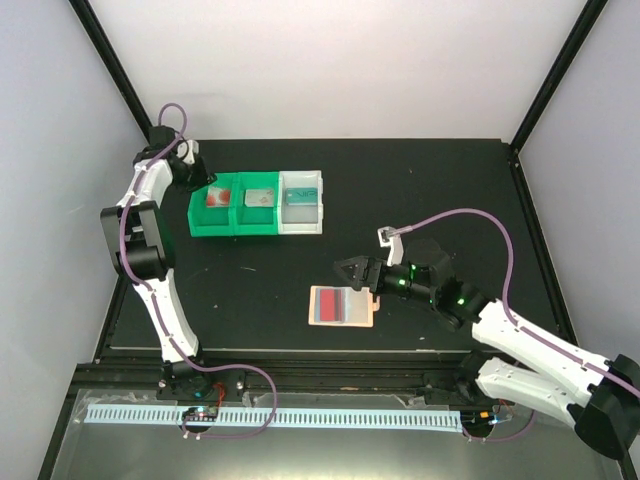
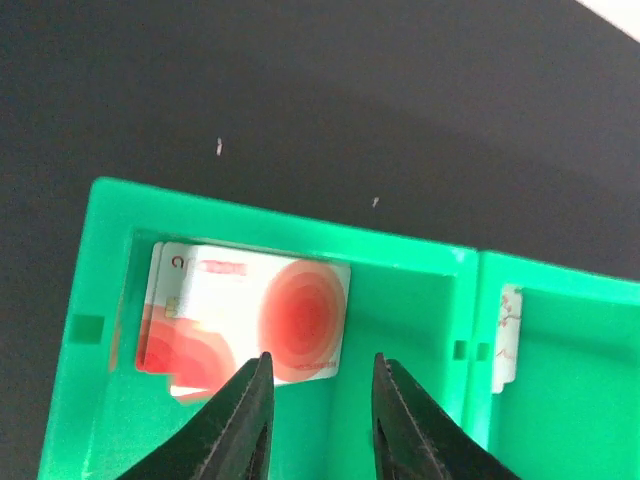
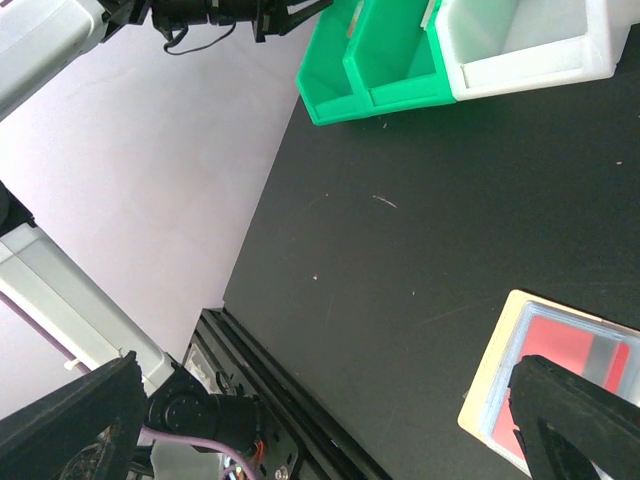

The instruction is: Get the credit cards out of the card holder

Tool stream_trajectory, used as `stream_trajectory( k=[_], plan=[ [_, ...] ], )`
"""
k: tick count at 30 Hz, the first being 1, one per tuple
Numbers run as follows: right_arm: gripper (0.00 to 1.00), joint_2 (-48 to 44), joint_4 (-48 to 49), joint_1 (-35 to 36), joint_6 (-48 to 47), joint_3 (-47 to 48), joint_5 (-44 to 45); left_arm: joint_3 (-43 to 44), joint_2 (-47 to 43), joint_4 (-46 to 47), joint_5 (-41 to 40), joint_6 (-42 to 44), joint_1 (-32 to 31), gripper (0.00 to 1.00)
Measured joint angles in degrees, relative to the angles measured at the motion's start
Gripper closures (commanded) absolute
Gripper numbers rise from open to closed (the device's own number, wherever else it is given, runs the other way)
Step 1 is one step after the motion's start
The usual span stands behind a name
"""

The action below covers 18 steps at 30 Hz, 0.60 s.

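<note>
The card holder [image 1: 364, 308] lies open on the black table, a tan wallet with a red-pink card [image 1: 327, 304] and a grey-blue one [image 1: 346, 304] in its pockets. My right gripper [image 1: 352, 271] hovers just behind it, open and empty. In the right wrist view its gripper [image 3: 325, 366] gapes wide, with the card holder [image 3: 493, 372] and the red-pink card [image 3: 560, 348] by the right finger. My left gripper [image 1: 205, 186] is over the left green bin. There its jaws [image 2: 320, 375] stand apart with nothing between them, above a red and white card [image 2: 250, 315] lying in the bin.
Two green bins [image 1: 232, 222] and a white bin [image 1: 302, 222] stand in a row at the back left. A grey card [image 1: 258, 197] lies in the middle bin and a teal one [image 1: 301, 198] in the white bin. The neighbouring bin [image 2: 560, 400] shows a card edge [image 2: 508, 335].
</note>
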Motion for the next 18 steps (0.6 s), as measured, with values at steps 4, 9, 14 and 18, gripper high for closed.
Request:
stream_trajectory(
  k=[4, 9, 14, 18],
  plan=[
    [0.0, -1.4, -0.31, 0.0, 0.09, -0.72, 0.57, 2.69, 0.0, -0.72, -0.02, -0.28, -0.11, 0.56],
    [0.0, -2.54, -0.94, 0.0, 0.31, -0.72, 1.42, 6.58, 0.02, -1.7, 0.66, -1.44, -0.13, 0.44],
    [0.0, -2.73, -2.38, 0.0, 0.87, -0.72, 2.08, 7.65, 0.0, -2.36, 1.7, -2.8, -0.13, 0.27],
    [0.0, -2.84, -3.65, 0.0, 0.87, -0.74, 2.62, 6.56, -1.11, -3.5, 3.78, -3.78, -0.13, 0.02]
  ],
)
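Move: The left hand has just let go over the left green bin, whose red-and-white cards lie almost straight below it, about 8 cm down and 1 cm left. The middle green bin's card is some 11 cm to its right. The red card still in the card holder lies roughly 33 cm back and 30 cm right. From the right hand that red card is about 3 cm back, 4 cm left and 19 cm below. The left hand heads up out of the left green bin, clear of the cards, rising about 5 cm while easing some 2 cm forward. Near the top the climb levels off and the hand turns back and slightly right by about a centimetre. The already parting fingers spread from about a quarter open to mostly open, with nothing between them. ##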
